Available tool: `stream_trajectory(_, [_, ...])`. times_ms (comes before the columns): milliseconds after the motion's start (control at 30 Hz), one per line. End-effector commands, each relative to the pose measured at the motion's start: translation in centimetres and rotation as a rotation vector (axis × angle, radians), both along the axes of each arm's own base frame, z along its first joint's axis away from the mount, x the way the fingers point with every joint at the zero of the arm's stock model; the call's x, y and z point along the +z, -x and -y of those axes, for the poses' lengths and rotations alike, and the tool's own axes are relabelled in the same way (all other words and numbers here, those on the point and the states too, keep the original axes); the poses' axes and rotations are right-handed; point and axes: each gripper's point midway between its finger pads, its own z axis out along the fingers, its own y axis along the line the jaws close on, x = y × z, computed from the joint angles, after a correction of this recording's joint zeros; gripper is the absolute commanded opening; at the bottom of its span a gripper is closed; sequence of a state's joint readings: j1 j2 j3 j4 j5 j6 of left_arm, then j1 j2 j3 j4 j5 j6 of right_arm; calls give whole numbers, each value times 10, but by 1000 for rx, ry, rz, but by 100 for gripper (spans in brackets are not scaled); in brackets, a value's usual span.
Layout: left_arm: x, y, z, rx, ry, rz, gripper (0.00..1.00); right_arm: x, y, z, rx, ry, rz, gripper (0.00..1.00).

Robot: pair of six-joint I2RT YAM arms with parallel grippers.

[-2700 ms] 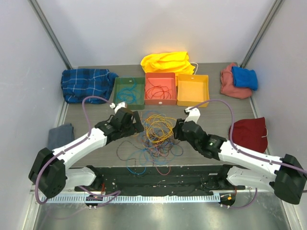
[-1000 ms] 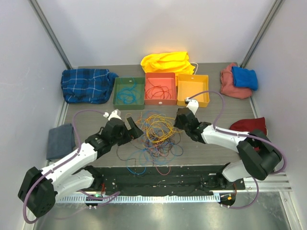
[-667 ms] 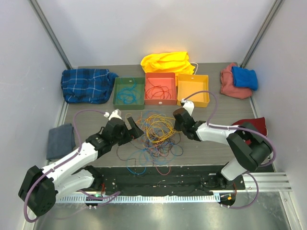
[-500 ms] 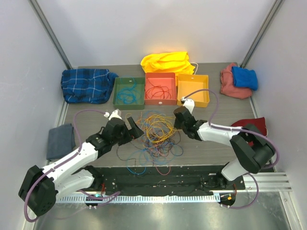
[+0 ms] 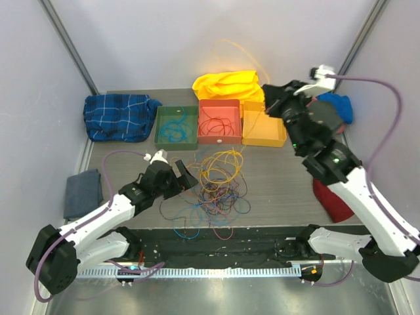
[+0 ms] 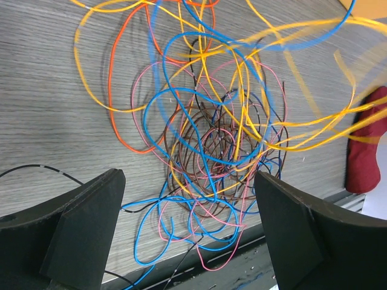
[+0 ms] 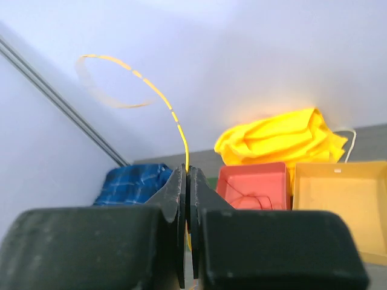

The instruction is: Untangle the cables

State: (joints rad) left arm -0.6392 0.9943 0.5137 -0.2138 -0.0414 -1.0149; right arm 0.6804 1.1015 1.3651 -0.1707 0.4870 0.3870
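Observation:
The cables lie in a loose tangle of yellow, orange, blue, pink and brown strands on the table between the arms. My left gripper hovers at the tangle's left edge, open, with nothing between its fingers. In the left wrist view the cables spread out just beyond the open gripper. My right gripper is raised high over the back right, near the yellow bin. In the right wrist view it is shut on one yellow cable, which arcs up and away from the jaws.
A green bin, a red bin and a yellow bin stand in a row at the back, the first two with cables inside. Cloths lie around: blue plaid, yellow, blue on pink, dark red, grey.
My right gripper shut on a yellow cable at the tangle's right edge, then rose up and back to the right with it. The yellow loops shifted. The left arm stayed put.

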Motion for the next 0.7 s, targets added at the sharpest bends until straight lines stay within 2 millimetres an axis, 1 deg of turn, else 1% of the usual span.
stream_trajectory(0, [11, -8, 10, -7, 53, 33, 93, 41, 22, 22, -13, 41, 38, 1])
stream_trajectory(33, [13, -9, 10, -6, 55, 37, 93, 60, 30, 26, -2, 19, 71, 1])
stream_trajectory(67, [14, -10, 10, -6, 56, 42, 93, 72, 40, 32, 7, 3, 99, 1])
stream_trajectory(167, [18, -13, 12, -3, 62, 57, 93, 91, 56, 37, 40, -28, 141, 1])
stream_trajectory(200, [19, -14, 12, -3, 62, 61, 93, 91, 58, 37, 47, -25, 140, 1])
stream_trajectory(267, [22, -17, 13, -2, 64, 71, 93, 77, 58, 34, 66, -2, 103, 1])
stream_trajectory(300, [28, -19, 15, -9, 68, 86, 93, 71, 58, 31, 78, -4, 84, 1])
stream_trajectory(333, [31, -21, 16, -14, 67, 96, 93, 60, 58, 29, 88, 2, 58, 1])
stream_trajectory(367, [37, -22, 18, -23, 75, 115, 94, 36, 54, 21, 107, 25, 13, 1])
stream_trajectory(400, [47, -26, 20, -31, 79, 145, 94, 29, 57, 20, 118, 0, 1, 1])
stream_trajectory(433, [54, -28, 21, -38, 83, 172, 94, 7, 54, 16, 124, 10, -36, 1])
stream_trajectory(500, [81, -33, 25, -51, 114, 256, 96, -7, 55, 13, 142, 1, -58, 1])
stream_trajectory(533, [89, -35, 24, -62, 99, 299, 96, -16, 56, 12, 147, -8, -71, 1])
stream_trajectory(600, [117, -37, 31, -92, 128, 408, 98, -20, 58, 10, 160, -14, -74, 1])
stream_trajectory(633, [126, -37, 34, -128, 117, 470, 98, -20, 59, 9, 164, -17, -74, 1])
stream_trajectory(667, [133, -33, 42, -160, 119, 509, 98, -21, 58, 9, 167, -16, -75, 1])
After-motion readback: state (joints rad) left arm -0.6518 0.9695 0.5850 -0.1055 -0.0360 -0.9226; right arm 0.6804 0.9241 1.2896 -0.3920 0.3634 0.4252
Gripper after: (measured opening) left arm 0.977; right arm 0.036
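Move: Held shut on the yellow cable, the right hand is high up; the yellow box it would go to lies roughly 16 cm ahead, 6 cm to the right and 43 cm below. The red box stands about 8 cm left and 16 cm ahead of that hand, and the yellow coil on the cable pile about 8 cm left and 5 cm back, both far below. From the left hand, the coil lies around 5 cm ahead, 7 cm right and 9 cm down. Whipping the held yellow cable, the right hand first swings up about 9 cm while drawing back and rightward, away from the boxes, then drops some 12 cm, its fingers tipping up and then down and turning slightly counter-clockwise. It keeps its pinch. Late on, the open, empty left hand rises about 6 cm beside the pile, its fingers tilting up. ##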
